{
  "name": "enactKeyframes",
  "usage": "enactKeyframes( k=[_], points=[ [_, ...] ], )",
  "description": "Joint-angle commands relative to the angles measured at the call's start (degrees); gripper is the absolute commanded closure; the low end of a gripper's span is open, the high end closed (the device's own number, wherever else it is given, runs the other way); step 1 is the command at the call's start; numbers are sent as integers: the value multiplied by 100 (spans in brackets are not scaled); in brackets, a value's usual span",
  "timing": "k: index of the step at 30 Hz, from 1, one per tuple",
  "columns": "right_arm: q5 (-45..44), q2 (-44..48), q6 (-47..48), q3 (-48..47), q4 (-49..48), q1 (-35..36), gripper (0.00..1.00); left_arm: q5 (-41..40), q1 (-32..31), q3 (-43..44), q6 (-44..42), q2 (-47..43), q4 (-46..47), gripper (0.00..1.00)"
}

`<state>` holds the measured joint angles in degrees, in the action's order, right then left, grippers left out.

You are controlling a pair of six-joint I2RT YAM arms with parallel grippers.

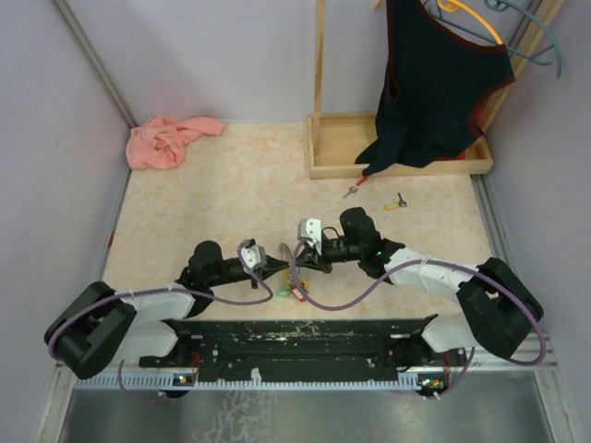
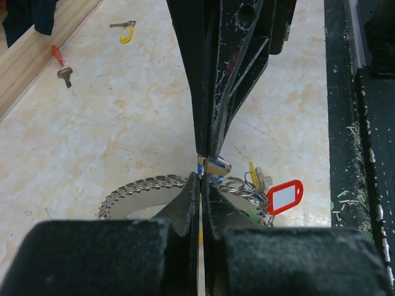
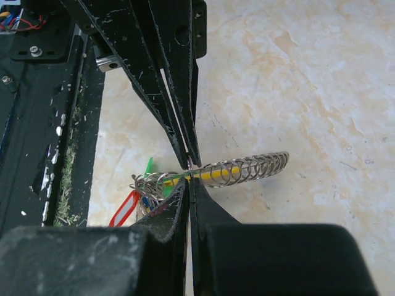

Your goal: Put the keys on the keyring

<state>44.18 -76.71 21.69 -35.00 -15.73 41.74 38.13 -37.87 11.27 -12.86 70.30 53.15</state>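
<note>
Low over the table near the front edge, my two grippers meet tip to tip, the left gripper [image 1: 277,265] and the right gripper [image 1: 305,260]. The left gripper [image 2: 202,176] is shut, and its tips pinch the keyring [image 2: 145,187] where the chain of small rings ends. The right gripper [image 3: 190,177] is shut too, and a blue-capped key [image 2: 213,165] sits at its tips. How exactly it grips the key is hard to make out. The keyring's red tag [image 2: 285,196], yellow tag [image 2: 252,172] and green tag [image 3: 148,166] hang in a bunch. A red-capped key [image 1: 354,189] and a yellow-capped key [image 1: 397,201] lie on the table further back.
A wooden rack base [image 1: 397,159] stands at the back right, with a dark garment [image 1: 434,83] hanging on it. A pink cloth [image 1: 166,138] lies in the back left corner. The black mounting rail [image 1: 305,340] runs along the front edge. Walls close in on both sides.
</note>
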Motion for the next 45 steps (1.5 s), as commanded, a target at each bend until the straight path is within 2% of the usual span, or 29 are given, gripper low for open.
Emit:
enactKeyframes(
  k=[1,9,13,17,22,31,34,38,45],
  points=[
    [-678,404,-393,20,-101,72,100,-438,7,-98,8,-149,337,99],
    [-2386,801,-1941,476,188,72,100,-1217,34,-406,71,-421,649,99],
    [-2878,1048,-2416,504,772,72,100,-1318,34,-461,102,-502,701,99],
    [-3371,1014,-2562,615,724,67,100,-1384,42,-482,118,-509,765,99],
    [-3920,251,-2696,590,-101,72,100,-1476,43,-500,126,-530,789,99],
    [-4499,-1154,-2589,555,-2486,72,100,-1642,60,-601,157,-617,934,99],
    [-4695,-1589,-2551,519,-2966,72,100,-1646,67,-610,157,-606,953,99],
    [-4818,-2082,-2577,215,-2704,72,100,-1641,69,-630,171,-632,970,99],
    [-4843,-2172,-2625,-284,-1686,72,100,-1623,69,-631,196,-625,1031,99]
  ],
)
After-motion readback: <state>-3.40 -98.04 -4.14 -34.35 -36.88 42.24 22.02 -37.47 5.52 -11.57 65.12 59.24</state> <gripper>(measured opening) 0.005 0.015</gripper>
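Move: Some 13 cm ahead of the right hand, 4 cm to its right and 12 cm below is the bare patch of table to which the blue-tagged key is taken. The keyring's middle is about 2 cm ahead, 2 cm left and 3 cm below this hand; its red tag sits roughly 6 cm back, straight behind, and 5 cm below. From the left hand the same patch lies about 13 cm ahead, 6 cm right and 12 cm down. Pulling off the keyring, the right hand swings about 6 cm to its right while easing forward and down, then runs forward over the table, ending roughly 13 cm ahead and 9 cm lower, turned some 50 degrees clockwise. Its fingers stay shut, with the blue-tagged key still at their tips. The left hand keeps its pinch on the ring and shifts about 4 cm forward and left, turning slightly counter-clockwise. ##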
